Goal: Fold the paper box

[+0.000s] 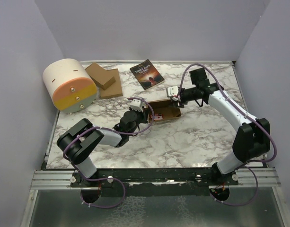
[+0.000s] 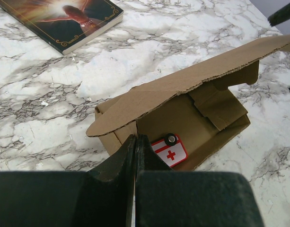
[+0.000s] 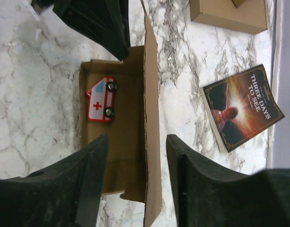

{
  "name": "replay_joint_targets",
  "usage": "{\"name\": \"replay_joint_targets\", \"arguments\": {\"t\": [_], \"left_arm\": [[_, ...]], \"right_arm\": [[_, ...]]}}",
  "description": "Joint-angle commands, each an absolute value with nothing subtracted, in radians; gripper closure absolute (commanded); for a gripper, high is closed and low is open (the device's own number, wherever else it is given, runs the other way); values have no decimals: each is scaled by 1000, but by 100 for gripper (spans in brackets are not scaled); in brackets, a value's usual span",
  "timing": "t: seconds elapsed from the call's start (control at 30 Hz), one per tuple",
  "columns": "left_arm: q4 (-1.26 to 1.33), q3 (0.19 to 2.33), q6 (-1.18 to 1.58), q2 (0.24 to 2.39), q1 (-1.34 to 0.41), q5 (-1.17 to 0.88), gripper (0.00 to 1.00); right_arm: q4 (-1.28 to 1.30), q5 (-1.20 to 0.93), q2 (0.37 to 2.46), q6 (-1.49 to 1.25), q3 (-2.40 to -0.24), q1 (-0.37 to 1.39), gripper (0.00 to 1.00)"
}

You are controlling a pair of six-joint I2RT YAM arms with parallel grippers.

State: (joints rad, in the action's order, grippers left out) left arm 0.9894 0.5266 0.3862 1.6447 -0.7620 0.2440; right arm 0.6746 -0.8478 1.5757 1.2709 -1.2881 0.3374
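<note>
The paper box (image 1: 166,112) is a brown cardboard carton lying open at mid-table, its long lid flap (image 3: 152,142) standing up. A small red and white toy ambulance (image 3: 101,99) lies inside it and also shows in the left wrist view (image 2: 169,150). My left gripper (image 2: 135,139) is shut on the box's near end wall (image 2: 117,138), one finger outside and one inside. In the top view it (image 1: 148,116) is at the box's left end. My right gripper (image 3: 136,139) is open, its fingers either side of the raised lid flap at the box's right end (image 1: 175,98).
A dark-covered book (image 1: 146,74) lies behind the box. A stack of flat brown cardboard pieces (image 1: 104,80) sits at the back left. A cream and orange drum-shaped container (image 1: 70,85) stands at the far left. Grey walls close off three sides of the table.
</note>
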Motion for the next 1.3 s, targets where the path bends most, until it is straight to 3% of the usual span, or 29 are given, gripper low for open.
{"name": "replay_joint_targets", "arguments": {"t": [0.0,0.4,0.63,0.93,1.27], "left_arm": [[957,532,383,1643,-773,249,100],[956,530,384,1645,-773,238,100],[947,513,392,1617,-772,227,96],[914,455,421,1516,-773,195,70],[769,289,504,1186,-773,89,67]], "right_arm": [[643,-737,1591,1294,-1294,358,55],[549,-660,1538,1320,-1207,376,85],[533,-657,1506,1334,-1150,376,90],[537,-665,1498,1334,-1121,376,90],[550,-675,1482,1347,-1070,376,91]]}}
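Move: The right hand's open fingers already straddle the upright lid; its right-hand end is about 1 cm ahead, 1 cm to the left and 2 cm below. The open box's middle is some 5 cm to the right hand's left, 2 cm back and 9 cm down; the toy ambulance inside is about 8 cm left, 4 cm back. From the left hand, shut on the box's left end panel, the lid's right-hand end is some 13 cm right, 4 cm farther out and 3 cm up. The right fingers close on the lid's right-hand end, pinching its edge as the hand sinks and eases forward, then fold it down and back over the box, about 4.5 cm lower in all, tipping some 10 degrees. Midway the left fingers open a third, letting go of the left end panel, and that hand draws back about 5.5 cm and left 2.5 cm, away from the box. ##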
